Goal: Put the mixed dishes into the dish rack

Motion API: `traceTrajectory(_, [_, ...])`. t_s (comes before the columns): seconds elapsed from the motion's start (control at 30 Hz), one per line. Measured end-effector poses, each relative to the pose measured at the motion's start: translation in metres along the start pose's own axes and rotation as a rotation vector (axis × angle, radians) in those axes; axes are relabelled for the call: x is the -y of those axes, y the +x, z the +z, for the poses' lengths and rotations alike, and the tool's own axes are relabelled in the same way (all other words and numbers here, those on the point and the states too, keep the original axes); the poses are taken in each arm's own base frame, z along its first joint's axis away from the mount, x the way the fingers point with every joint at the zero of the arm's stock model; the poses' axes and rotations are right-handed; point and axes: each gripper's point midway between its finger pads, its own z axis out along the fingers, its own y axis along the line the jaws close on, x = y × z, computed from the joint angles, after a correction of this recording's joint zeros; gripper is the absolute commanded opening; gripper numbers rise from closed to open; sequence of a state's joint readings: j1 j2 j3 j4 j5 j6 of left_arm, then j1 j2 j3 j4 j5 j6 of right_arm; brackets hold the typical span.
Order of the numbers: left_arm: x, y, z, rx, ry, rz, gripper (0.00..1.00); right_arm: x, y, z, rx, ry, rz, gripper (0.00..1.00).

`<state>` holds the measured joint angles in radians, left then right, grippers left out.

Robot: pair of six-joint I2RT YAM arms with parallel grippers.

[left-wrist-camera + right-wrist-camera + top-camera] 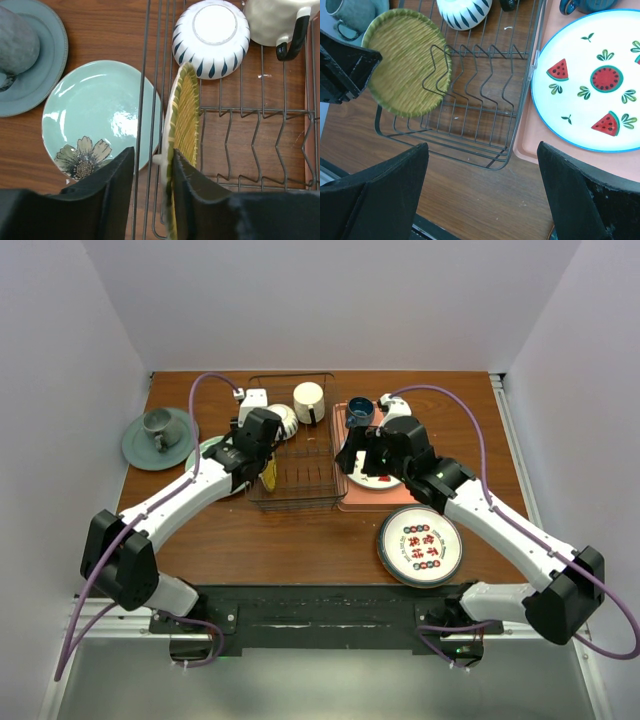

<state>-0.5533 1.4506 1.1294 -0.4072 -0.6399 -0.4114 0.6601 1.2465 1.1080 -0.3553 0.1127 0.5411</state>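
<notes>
The yellow textured plate (182, 115) stands on edge in the left end of the dish rack (260, 110). My left gripper (152, 152) straddles the plate's rim and the rack's side wires. Its jaws stand apart; only the right finger touches the plate, so it is open. An upturned blue-striped white bowl (212, 37) and a cream mug (272, 20) sit at the rack's far end. The mint-green flower plate (95, 115) lies flat left of the rack. A teal-rimmed patterned plate (420, 545) lies front right. My right gripper (482, 150) hangs open over the pink tray by the rack's right side.
A pink tray (535, 145) right of the rack holds a white plate with watermelon slices (595, 80) and a dark blue cup (360, 413). A grey-green cup on its saucer (158, 435) sits far left. White walls close in the back and sides.
</notes>
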Motion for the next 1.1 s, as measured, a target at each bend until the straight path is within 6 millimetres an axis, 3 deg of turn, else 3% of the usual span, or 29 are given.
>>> traceTrajectory(0.13, [0.001,0.002,0.001,-0.006,-0.002,-0.004,0.61,0.001,0.001,0.001,-0.005,0.003,-0.001,0.94])
traceTrajectory(0.53, [-0.005,-0.006,-0.013,0.013,0.011,-0.025,0.82,0.005,0.006,-0.001,-0.024,0.017,-0.002,0.98])
traceTrajectory(0.57, [-0.006,-0.010,-0.016,0.023,0.016,-0.033,0.85,0.005,0.006,-0.002,-0.023,0.017,-0.001,0.99])
traceTrajectory(0.6, [-0.007,-0.014,-0.020,0.034,0.021,-0.042,0.97,0.006,0.005,-0.003,-0.021,0.018,-0.001,0.99])
traceTrajectory(0.93, [-0.028,-0.045,-0.051,0.117,0.045,-0.177,1.00,0.004,-0.003,-0.018,0.009,0.004,0.005,0.99])
traceTrajectory(1.03, [-0.049,-0.044,-0.041,0.098,0.020,-0.271,1.00,0.003,-0.005,-0.020,0.016,0.000,0.006,0.99])
traceTrajectory(1.1, [-0.077,-0.035,-0.028,0.074,-0.036,-0.351,1.00,0.003,-0.006,-0.023,0.020,-0.002,0.006,0.99])
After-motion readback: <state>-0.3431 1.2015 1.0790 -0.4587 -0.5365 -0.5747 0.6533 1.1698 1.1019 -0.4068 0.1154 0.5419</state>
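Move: Some 11 cm to the left hand's left, about 5 cm ahead and 15 cm below it, the teal flower plate lies on the table. The yellow woven plate stands between this hand's half-open fingers, its middle roughly 5 cm ahead, 1 cm right and 6 cm below; the white bowl is about 17 cm ahead, 4 cm right and 11 cm lower. From the right hand, the flower plate lies roughly 38 cm left, 8 cm ahead and 21 cm below. Staying nearly in place at the upper rim of the woven plate, the left hand goes on opening, then rises about 6.5 cm while easing back some 2 cm, clear of the plate. With fingers wide open it swings quickly left over the rack's side towards the teal flower plate, dipping slightly, turning some 10 degrees counter-clockwise and rolling its left side down. ##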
